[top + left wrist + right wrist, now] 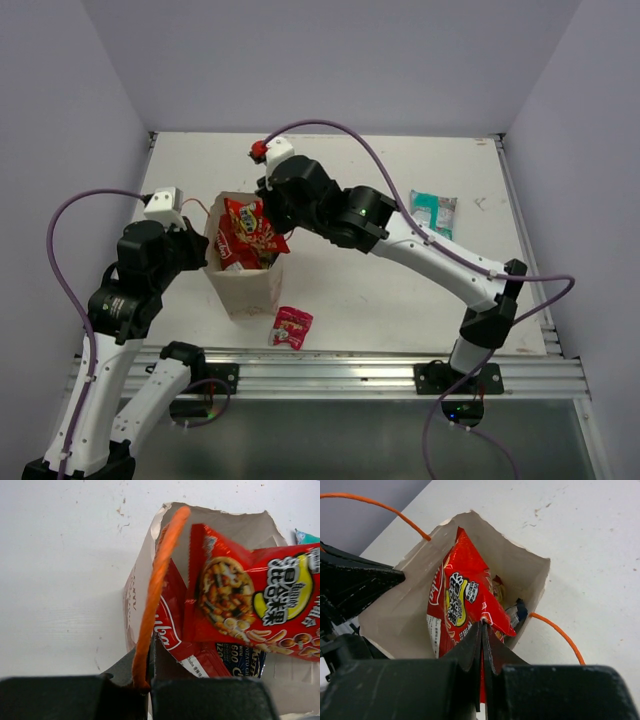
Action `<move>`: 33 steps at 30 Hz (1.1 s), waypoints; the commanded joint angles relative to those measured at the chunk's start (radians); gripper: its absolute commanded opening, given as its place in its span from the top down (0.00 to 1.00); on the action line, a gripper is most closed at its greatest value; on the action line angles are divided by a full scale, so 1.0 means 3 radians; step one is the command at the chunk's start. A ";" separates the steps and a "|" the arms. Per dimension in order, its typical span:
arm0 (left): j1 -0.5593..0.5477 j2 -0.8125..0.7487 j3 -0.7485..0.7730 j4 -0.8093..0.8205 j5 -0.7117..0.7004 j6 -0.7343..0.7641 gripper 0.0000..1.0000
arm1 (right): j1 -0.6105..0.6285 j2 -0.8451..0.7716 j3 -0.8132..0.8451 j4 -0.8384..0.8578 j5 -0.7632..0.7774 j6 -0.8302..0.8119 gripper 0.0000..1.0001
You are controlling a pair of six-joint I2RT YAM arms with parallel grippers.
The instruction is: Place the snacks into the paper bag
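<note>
The tan paper bag (245, 290) stands upright left of the table's middle. My left gripper (149, 677) is shut on its left rim, where the orange handle (155, 585) is attached. My right gripper (482, 630) is shut on the top edge of the medium red packet (459, 587). It holds the packet partly inside the bag's mouth (250, 232). The large red-and-white chip bag (170, 627) and the dark blue packet (243, 658) lie inside the bag. The small pink packet (291, 327) lies on the table in front of the bag. The teal-and-white packet (433, 212) lies at the right.
The white table (380, 290) ends in a metal rail along its near edge (350, 362). Grey walls close in the back and both sides. The second orange handle (560, 632) hangs outside the bag's right rim.
</note>
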 commanded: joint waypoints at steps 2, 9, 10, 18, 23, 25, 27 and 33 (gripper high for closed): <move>-0.0039 -0.0011 -0.0015 0.0099 0.0073 0.0029 1.00 | 0.0032 -0.0427 0.0086 -0.0106 0.0327 -0.0079 1.00; -0.0044 -0.0016 -0.0025 0.0089 0.0057 0.0029 1.00 | 0.0027 -0.0295 0.0285 -0.0239 0.0369 -0.0172 1.00; -0.0044 -0.0016 -0.0025 0.0089 0.0057 0.0029 1.00 | 0.0032 -0.0259 0.0300 -0.0270 0.0343 -0.0187 1.00; -0.0044 -0.0046 0.0005 0.0043 -0.0014 0.0049 1.00 | 0.0042 0.0104 0.0515 -0.0377 0.0199 -0.0279 1.00; -0.0044 -0.0072 -0.0005 0.0038 -0.0025 0.0054 1.00 | 0.0057 0.0360 0.0831 -0.0541 0.0215 -0.0397 0.99; -0.0044 -0.0062 -0.0005 0.0048 -0.0014 0.0060 1.00 | 0.0057 0.0416 0.0970 -0.0582 0.0179 -0.0382 0.46; -0.0044 -0.0052 -0.0005 0.0063 -0.0014 0.0070 1.00 | 0.0057 0.0376 0.1098 -0.0572 0.0245 -0.0336 0.25; -0.0044 -0.0041 0.0026 0.0094 -0.0019 0.0080 1.00 | -0.0701 -0.0247 0.0721 -0.0342 0.0309 -0.0218 0.04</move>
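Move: The right hand, with the red nut packet in its shut fingers, has the paper bag's mouth about 5 cm to its left, level fore and aft and roughly 9 cm below. The red chips bag already inside lies about 7 cm left, 1 cm back and 14 cm down; the small pink packet is on the table some 10 cm back, 5 cm right and 33 cm below. From the left hand, the mouth is about 3 cm ahead, 9 cm right and a touch lower. Up about 5 cm and to the right goes the right hand with the nut packet, then it reverses down some 6 cm and left over the bag's mouth. Near the bottom the fingers spread wide and let go of the packet, and the empty hand rises again by about 5 cm, edging forward and right. The left hand stays put, still pinching the bag's orange handle. ##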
